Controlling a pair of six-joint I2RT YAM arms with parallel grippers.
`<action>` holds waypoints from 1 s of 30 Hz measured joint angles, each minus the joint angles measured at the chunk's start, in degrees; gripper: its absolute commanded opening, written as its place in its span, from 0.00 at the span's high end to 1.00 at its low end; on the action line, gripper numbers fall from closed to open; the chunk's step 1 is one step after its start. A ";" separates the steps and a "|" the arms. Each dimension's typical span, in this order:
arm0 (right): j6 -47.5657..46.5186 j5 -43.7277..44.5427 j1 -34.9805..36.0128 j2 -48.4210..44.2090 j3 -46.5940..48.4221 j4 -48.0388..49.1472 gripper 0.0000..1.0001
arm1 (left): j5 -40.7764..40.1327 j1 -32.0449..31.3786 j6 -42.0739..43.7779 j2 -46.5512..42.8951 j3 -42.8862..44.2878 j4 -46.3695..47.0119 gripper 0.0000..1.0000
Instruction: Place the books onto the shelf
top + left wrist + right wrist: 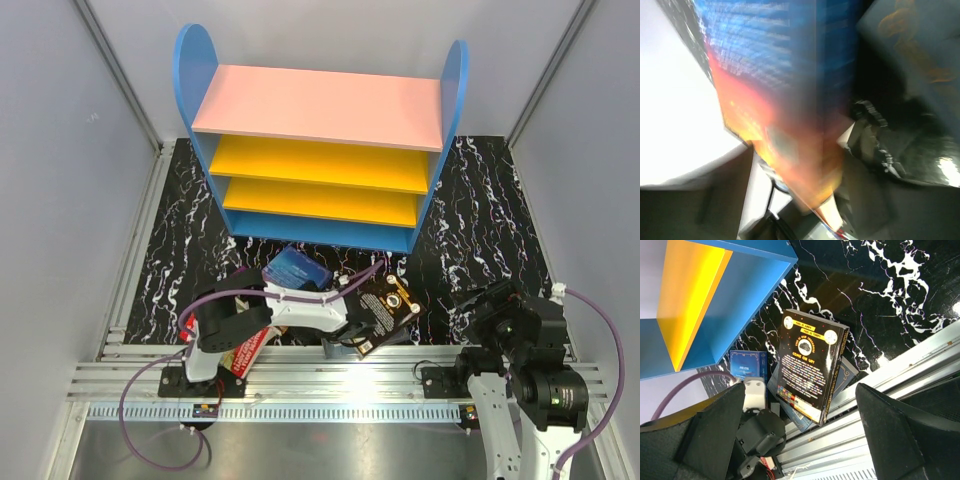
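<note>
The shelf [320, 105] stands at the back with its pink, yellow and blue boards bare. My left gripper [296, 288] is at the blue-orange book [298, 266], which stands tilted off the mat. That book [785, 100] fills the blurred left wrist view, and the fingers show dark on both sides of it. A black book [386, 310] [810, 367] with gold print leans on a dark blue book [846, 374]. A red book [248, 353] lies under the left arm. My right gripper [805, 440] [495, 305] is open and empty, near the front right, short of the black book.
A black marbled mat [490, 225] covers the table. Aluminium rails [350, 385] run along the near edge. Pale walls close in both sides. The left arm's purple cable [350, 285] loops over the books.
</note>
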 measured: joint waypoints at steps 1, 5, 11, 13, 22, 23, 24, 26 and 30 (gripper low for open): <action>-0.02 -0.17 0.02 0.00 0.00 0.00 0.00 | 0.55 0.26 -0.72 -0.02 -0.57 -0.72 0.01; -0.81 -1.51 0.02 0.02 -0.26 -0.26 0.00 | 2.16 0.98 -3.23 -1.57 1.62 -2.58 0.01; -2.69 -7.34 0.02 6.38 -7.63 1.40 0.00 | 3.61 -0.94 -2.23 -4.39 22.14 -2.95 0.01; -3.39 -9.99 0.02 14.45 -12.63 5.01 0.00 | 3.91 -2.58 -1.11 -4.42 27.50 -1.92 0.01; -5.57 -17.73 0.02 37.68 -25.62 23.04 0.00 | 10.75 -3.23 0.42 -4.44 17.94 5.73 0.01; -5.57 -18.03 0.02 39.12 -26.43 25.05 0.00 | 11.47 -2.49 0.42 -4.52 15.91 6.82 0.01; -5.57 -18.36 0.02 40.65 -27.08 26.84 0.00 | 12.09 -1.70 0.44 -4.61 14.03 7.76 0.01; -5.49 -19.15 0.02 43.25 -28.46 30.38 0.00 | 13.22 -0.09 0.55 -5.01 11.28 9.57 0.01; -3.80 -20.59 0.07 43.19 -29.35 33.46 0.00 | 15.06 4.11 1.07 -8.04 7.32 13.94 0.01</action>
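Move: Left and front of the black book lies the left hand, with the book's middle some 22 cm to its right and 2 cm farther out. The blue-grey book, partly under it, is about 15 cm right of that hand and level with it; the Jane Eyre book's middle is 6 cm ahead, the red book's 10 cm left, all some 3 cm lower. From the right hand, the black book is roughly 18 cm left, 6 cm ahead and 18 cm below. Opening fully and coming away from the Jane Eyre book, the left hand swings about 14 cm right and 10 cm up, then sinks beside that book's spine and eases back left, turning to point steeply down. Meanwhile the wide-open right hand drops some 18 cm, going left and a little forward towards the black book's right side, fingers tipping nearly 40 degrees downward. ##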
